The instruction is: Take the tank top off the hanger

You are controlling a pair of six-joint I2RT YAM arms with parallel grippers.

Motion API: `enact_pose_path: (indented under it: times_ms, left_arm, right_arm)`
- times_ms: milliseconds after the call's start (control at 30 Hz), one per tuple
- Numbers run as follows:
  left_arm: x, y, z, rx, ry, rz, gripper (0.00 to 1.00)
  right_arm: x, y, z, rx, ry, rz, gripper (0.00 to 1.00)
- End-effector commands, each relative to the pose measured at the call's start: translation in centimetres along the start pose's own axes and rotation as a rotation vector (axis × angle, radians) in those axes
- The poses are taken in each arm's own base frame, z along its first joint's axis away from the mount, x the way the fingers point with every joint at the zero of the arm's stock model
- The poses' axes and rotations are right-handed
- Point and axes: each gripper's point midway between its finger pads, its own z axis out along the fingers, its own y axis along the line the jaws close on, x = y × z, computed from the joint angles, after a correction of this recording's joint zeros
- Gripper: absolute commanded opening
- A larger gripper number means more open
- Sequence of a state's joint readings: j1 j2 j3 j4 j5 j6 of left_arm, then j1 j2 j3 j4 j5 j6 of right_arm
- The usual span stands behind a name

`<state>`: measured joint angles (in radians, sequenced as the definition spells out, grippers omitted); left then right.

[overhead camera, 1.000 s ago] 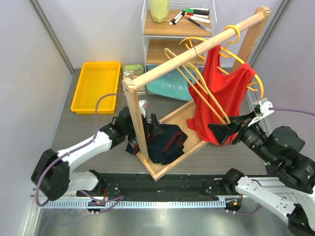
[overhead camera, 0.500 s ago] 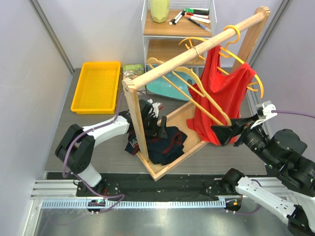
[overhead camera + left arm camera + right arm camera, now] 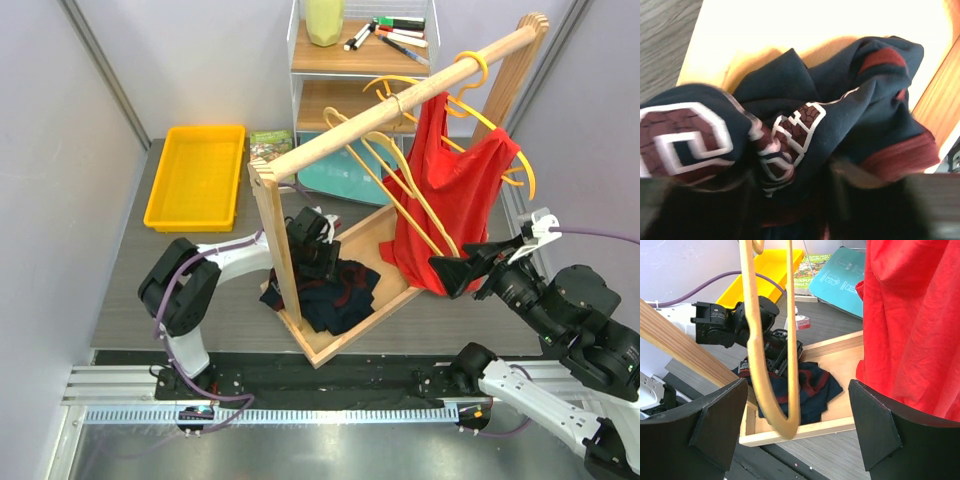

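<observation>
A red tank top [image 3: 455,185] hangs on a yellow hanger [image 3: 527,172] from the wooden rod [image 3: 400,100]. My right gripper [image 3: 455,272] is open in front of its lower hem. In the right wrist view the right gripper [image 3: 797,385] frames the low loop of an empty yellow hanger [image 3: 752,315], and the tank top [image 3: 915,315] hangs by the right finger. My left gripper [image 3: 312,255] is down on a navy and maroon garment [image 3: 340,295] in the rack's base. In the left wrist view the left gripper's [image 3: 790,200] fingers are dark blurs sunk in that garment [image 3: 840,100], a fold between them.
The wooden rack's post [image 3: 272,240] and base frame [image 3: 330,350] stand between the arms. An empty yellow hanger dangles from the rod. A yellow bin [image 3: 195,175] lies at the back left. A shelf [image 3: 365,45] with markers stands behind, a teal item [image 3: 335,180] below it.
My left arm has come down onto the navy garment, and its jaws have narrowed. The empty hanger has swayed. The right gripper has barely moved.
</observation>
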<state>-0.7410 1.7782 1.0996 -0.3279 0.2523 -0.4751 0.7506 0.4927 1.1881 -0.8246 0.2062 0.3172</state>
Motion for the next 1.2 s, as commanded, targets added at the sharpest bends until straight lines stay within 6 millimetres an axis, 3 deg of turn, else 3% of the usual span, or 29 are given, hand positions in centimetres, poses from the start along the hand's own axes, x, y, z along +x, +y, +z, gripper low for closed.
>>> enact_pose_path:
  times_ms: [0,100,300,433,467,500,633,700,833,900,1067,1167]
  left_arm:
    - [0.4,-0.7,0.4,0.039,-0.007,-0.023,0.3]
    - [-1.4,-1.8,-1.6,0.103,-0.066,-0.044,0.15]
    - [-5.2,-5.0,-6.8,0.27,-0.191,-0.062,0.0]
    - [-7.3,-5.6,-9.9,0.34,-0.269,-0.115,0.0]
    - [-8.1,-4.9,-10.8,0.345,-0.298,-0.144,0.0]
    - [-9.1,-5.2,-12.4,0.382,-0.35,-0.149,0.0]
    - [-11.4,-2.2,-15.8,0.389,-0.484,-0.281,0.0]
    - [-12.8,0.3,-17.7,0.346,-0.562,-0.351,0.0]
    - [-15.5,5.2,-22.8,0.26,-0.747,-0.46,0.0]
    - [-16.7,6.6,-25.1,0.232,-0.815,-0.481,0.0]
    - [-19.5,13.2,-31.1,0.015,-0.999,-0.528,0.0]
    - [-20.9,17.2,-33.4,-0.088,-1.101,-0.559,0.0]
  right_arm:
    - [-0.9,-0.1,-0.3,0.001,-0.05,0.012,0.87]
    - [-0.7,-0.1,-0.2,0.0,-0.045,0.011,0.87]
    - [-0.5,-0.1,0.0,0.003,-0.046,0.012,0.87]
    - [-0.7,-0.1,-0.2,-0.002,-0.054,0.019,0.87]
    - [-0.7,-0.1,-0.2,-0.001,-0.056,0.021,0.87]
    - [-0.7,-0.2,-0.3,0.001,-0.055,0.022,0.87]
    - [-0.7,-0.3,-0.7,0.002,-0.065,0.032,0.87]
    - [-0.7,-0.2,-0.6,0.001,-0.063,0.036,0.87]
    - [-0.3,-0.2,-0.3,-0.001,-0.05,0.038,0.87]
    - [-0.2,-0.2,-0.1,0.001,-0.045,0.037,0.87]
    - [0.4,-0.2,0.2,0.0,-0.034,0.038,0.87]
    - [0.6,-0.2,0.3,0.001,-0.031,0.037,0.87]
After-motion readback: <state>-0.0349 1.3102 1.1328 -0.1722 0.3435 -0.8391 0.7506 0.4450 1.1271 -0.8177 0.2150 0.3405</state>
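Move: The dark tank top lies heaped in the rack's base right at the left hand's fingers, its middle about 4 cm back from the hand and 2 below, level sideways. The near post stands some 8 cm to this hand's left and 9 back, rising well above it; the yellow tray lies about 31 cm left and 23 ahead. From the right hand the tank top lies roughly 24 cm left, 4 ahead and 35 below. The left fingers finish closing on bunched cloth of the tank top and pinch it, then the hand lifts it straight up about 10 cm. Still rising, it swings left and forward past the far side of the near post towards the yellow tray, ending some 24 cm higher, with the wrist turning counter-clockwise until the fingers point mostly forward. ##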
